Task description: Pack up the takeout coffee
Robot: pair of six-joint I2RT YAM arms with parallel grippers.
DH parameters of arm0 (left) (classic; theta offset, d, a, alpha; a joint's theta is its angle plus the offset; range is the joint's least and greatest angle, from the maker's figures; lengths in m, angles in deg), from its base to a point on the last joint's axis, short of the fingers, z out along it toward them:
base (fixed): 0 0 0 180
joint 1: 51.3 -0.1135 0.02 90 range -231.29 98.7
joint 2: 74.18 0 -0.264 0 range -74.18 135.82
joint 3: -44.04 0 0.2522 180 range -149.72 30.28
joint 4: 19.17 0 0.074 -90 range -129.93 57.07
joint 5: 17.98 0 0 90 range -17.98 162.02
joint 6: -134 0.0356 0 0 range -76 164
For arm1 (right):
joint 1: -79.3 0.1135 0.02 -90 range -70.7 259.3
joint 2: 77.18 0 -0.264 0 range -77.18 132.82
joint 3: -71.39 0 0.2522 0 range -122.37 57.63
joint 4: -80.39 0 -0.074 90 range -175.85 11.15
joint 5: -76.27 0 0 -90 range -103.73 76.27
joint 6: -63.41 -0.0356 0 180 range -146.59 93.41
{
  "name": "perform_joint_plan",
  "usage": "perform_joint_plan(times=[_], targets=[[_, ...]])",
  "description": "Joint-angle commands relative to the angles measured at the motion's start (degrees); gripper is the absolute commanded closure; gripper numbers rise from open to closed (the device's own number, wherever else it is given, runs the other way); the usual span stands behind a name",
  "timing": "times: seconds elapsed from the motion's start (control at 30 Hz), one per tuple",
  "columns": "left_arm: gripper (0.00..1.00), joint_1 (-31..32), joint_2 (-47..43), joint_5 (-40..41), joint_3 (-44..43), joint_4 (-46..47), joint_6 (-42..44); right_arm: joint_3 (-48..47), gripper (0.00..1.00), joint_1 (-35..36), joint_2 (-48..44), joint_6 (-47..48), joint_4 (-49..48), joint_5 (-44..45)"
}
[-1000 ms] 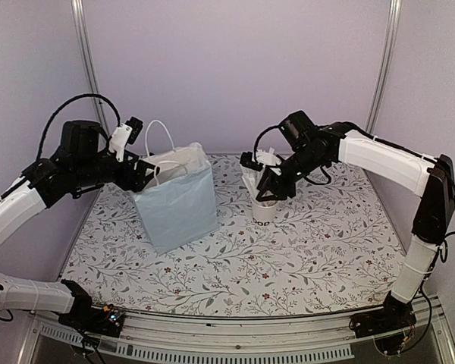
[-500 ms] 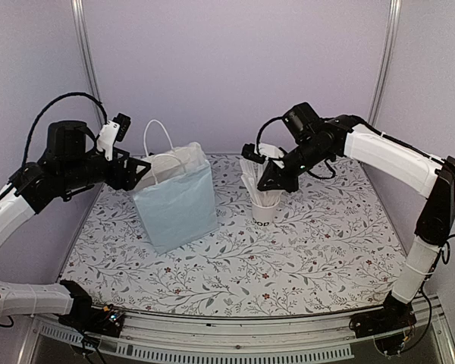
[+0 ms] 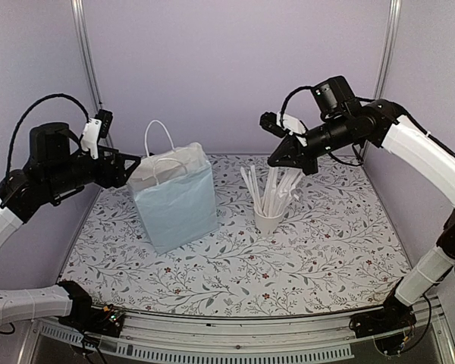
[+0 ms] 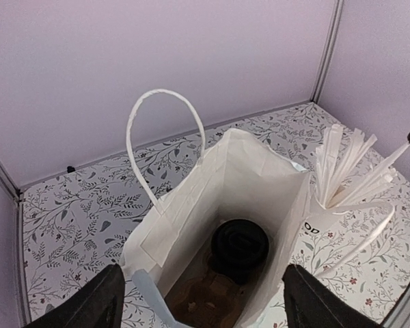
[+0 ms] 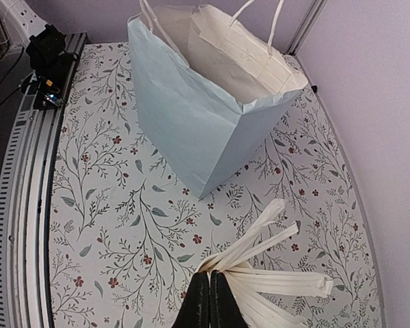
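Note:
The takeout coffee (image 4: 239,246), a black cup seen from above, stands on the floor of the light blue paper bag (image 3: 178,208), whose white inside (image 4: 191,205) shows in the left wrist view. My left gripper (image 3: 131,170) hovers open just left of and above the bag's mouth, its fingers (image 4: 89,304) straddling the opening with nothing between them. My right gripper (image 3: 274,161) hangs above a white cup (image 3: 268,221) of wrapped sticks (image 5: 273,236). It is shut (image 5: 210,290), and one stick's top end (image 4: 396,154) reaches its tips.
The bag's white handles (image 4: 160,130) stand up above its rim. The white cup stands just right of the bag on the floral table (image 3: 235,280). Purple walls close in the back and both sides. A black clamp (image 5: 48,51) sits on the front rail.
My right gripper closed among the sticks and rose up and to the right, off the white cup. My left arm drew back a little to the left of the bag, still open.

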Motion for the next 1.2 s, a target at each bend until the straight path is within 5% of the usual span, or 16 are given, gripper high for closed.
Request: perform_joint_plan(times=[0.0,0.57,0.97,1.17], targets=[[0.18,-0.57,-2.1,0.43,-0.13,-1.69,-2.75,-2.74,1.0,0.11,-1.71,-0.82,-0.12,-2.94],[0.18,-0.54,-7.03,5.72,0.11,-6.43,-4.8,-14.63,1.0,0.11,-3.95,-2.47,-3.14,-7.4],[0.18,-0.51,-8.53,7.02,2.7,-6.42,-4.77,-23.84,1.0,1.06,4.99,-8.95,-16.27,-15.7],[0.18,-0.52,-8.74,6.72,4.3,-5.87,-4.46,-27.55,1.0,5.07,12.88,-10.41,-21.11,-12.68]])
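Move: The right hand already pinches one straw, its lower part still in the straw cup. The bag, where it is taken, has its middle about 26 cm to this hand's left, 4 cm farther out and 18 cm lower. The straw cup stands almost beneath the hand, some 3 cm ahead and 26 cm down. From the empty left hand the bag is roughly 11 cm to the right, 6 cm ahead and 20 cm below. Straight up goes the right hand, nearly 20 cm, keeping its pinch on the straw and drawing it out of the straw cup; towards the end it swings left some 6 cm towards the bag, its fingers tipping up by about 30 degrees to point nearly level. The left hand, fingers still wide open, eases back and left, away from the bag. ##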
